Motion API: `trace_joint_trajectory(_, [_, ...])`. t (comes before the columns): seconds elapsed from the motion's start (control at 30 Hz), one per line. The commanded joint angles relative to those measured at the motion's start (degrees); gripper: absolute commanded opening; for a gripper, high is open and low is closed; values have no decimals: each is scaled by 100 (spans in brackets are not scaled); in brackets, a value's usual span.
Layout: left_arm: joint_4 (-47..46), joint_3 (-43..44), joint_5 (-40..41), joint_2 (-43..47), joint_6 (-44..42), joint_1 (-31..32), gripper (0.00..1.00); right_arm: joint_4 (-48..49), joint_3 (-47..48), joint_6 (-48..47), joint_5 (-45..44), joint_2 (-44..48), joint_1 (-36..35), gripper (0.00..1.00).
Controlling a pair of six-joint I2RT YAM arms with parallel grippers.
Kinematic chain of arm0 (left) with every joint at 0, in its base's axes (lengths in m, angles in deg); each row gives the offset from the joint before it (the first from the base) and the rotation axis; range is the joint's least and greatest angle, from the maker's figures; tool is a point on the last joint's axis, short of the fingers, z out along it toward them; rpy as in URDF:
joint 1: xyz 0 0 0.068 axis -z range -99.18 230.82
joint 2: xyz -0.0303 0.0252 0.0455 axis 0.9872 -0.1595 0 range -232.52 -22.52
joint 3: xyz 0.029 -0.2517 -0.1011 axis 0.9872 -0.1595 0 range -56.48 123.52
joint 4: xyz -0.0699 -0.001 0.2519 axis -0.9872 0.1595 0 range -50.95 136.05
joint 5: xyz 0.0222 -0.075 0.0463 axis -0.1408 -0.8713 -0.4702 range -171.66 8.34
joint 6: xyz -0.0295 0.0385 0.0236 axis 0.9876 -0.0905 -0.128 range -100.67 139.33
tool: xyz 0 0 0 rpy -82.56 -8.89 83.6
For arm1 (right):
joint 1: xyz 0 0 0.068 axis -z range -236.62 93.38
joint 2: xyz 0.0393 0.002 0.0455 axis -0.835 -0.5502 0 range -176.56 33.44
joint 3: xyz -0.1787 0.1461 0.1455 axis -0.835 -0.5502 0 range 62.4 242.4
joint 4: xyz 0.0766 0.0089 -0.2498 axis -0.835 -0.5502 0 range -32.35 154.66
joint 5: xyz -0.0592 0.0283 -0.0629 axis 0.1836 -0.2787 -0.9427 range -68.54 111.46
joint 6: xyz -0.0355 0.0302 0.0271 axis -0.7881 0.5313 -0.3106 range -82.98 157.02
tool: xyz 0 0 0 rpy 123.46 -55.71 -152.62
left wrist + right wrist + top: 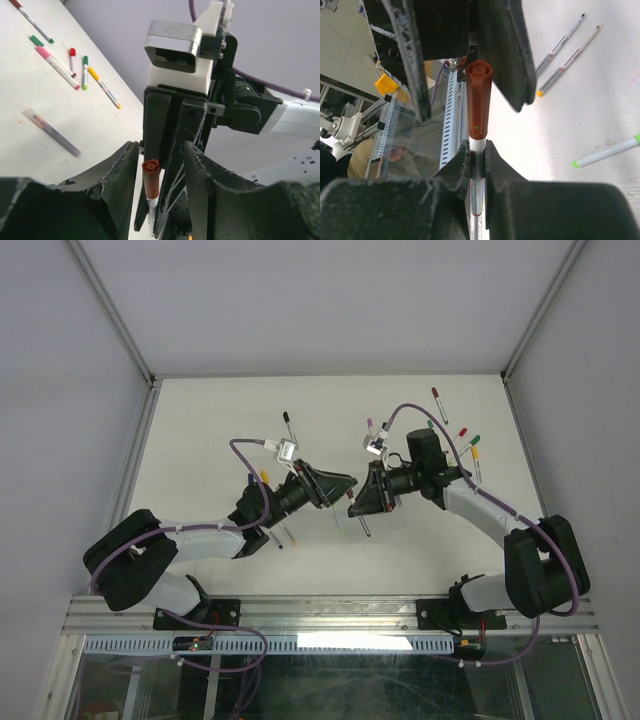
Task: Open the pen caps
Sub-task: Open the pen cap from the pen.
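Note:
My right gripper point(477, 152) is shut on the grey-white barrel of a pen point(478, 165), just below its dark red cap point(479, 100), which sits on the pen. My left gripper point(161, 150) is open; its jaws stand on either side of that cap point(151, 177) with a gap on each side. In the top view both grippers, left point(345, 483) and right point(357, 506), meet tip to tip above the middle of the table. Capped pens lie at the far right: a red one point(463, 432) and a green one point(474, 440).
Several pens lie on the white table point(200, 440): a pink marker point(57, 67), a yellow-tipped pen point(104, 87) and a grey pen point(52, 132) on the far right side, and a black-tipped pen point(288, 425) behind the left arm. A green-tipped pen point(607, 151) lies alone.

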Motion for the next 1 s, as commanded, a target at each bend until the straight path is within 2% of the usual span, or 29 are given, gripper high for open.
trace_joint_trajectory(0.0, [-508,71,-364,28,82,-43,41,192,190,101,286,8,3,0])
trace_joint_trajectory(0.37, [-545,137,-557,-277,103,-47,32,412,153,357,362,-32,65,0])
trace_joint_trajectory(0.63, [-563,259,-655,-286,66,-306,5,464,117,375,360,-71,66,0])
trace_joint_trajectory(0.7, [-561,289,-668,-216,40,-429,0,469,109,382,358,-83,63,0])
trace_joint_trajectory(0.83, [-572,358,-634,-58,-125,-884,0,493,90,390,415,-178,46,0])
trace_joint_trajectory(0.97, [-325,887,-579,214,-611,-1667,0,497,99,427,480,-359,-55,0])
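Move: The red-brown pen cap sits just beyond the left hand's open fingertips, about 1 cm back, 2 cm to its right and 2 cm lower. From the right hand, which already holds the pen, the cap is some 4 cm ahead, 2 cm left and 3 cm up. On the table roughly 18 cm below the left hand, the lime-capped pen lies about 1 cm back and 1 cm left, the grey pen 5 cm ahead and 14 cm right. Left hand dips 2 cm back-right, pinches the cap, pulls 4 cm forward-left; right hand keeps gripping the pen. ##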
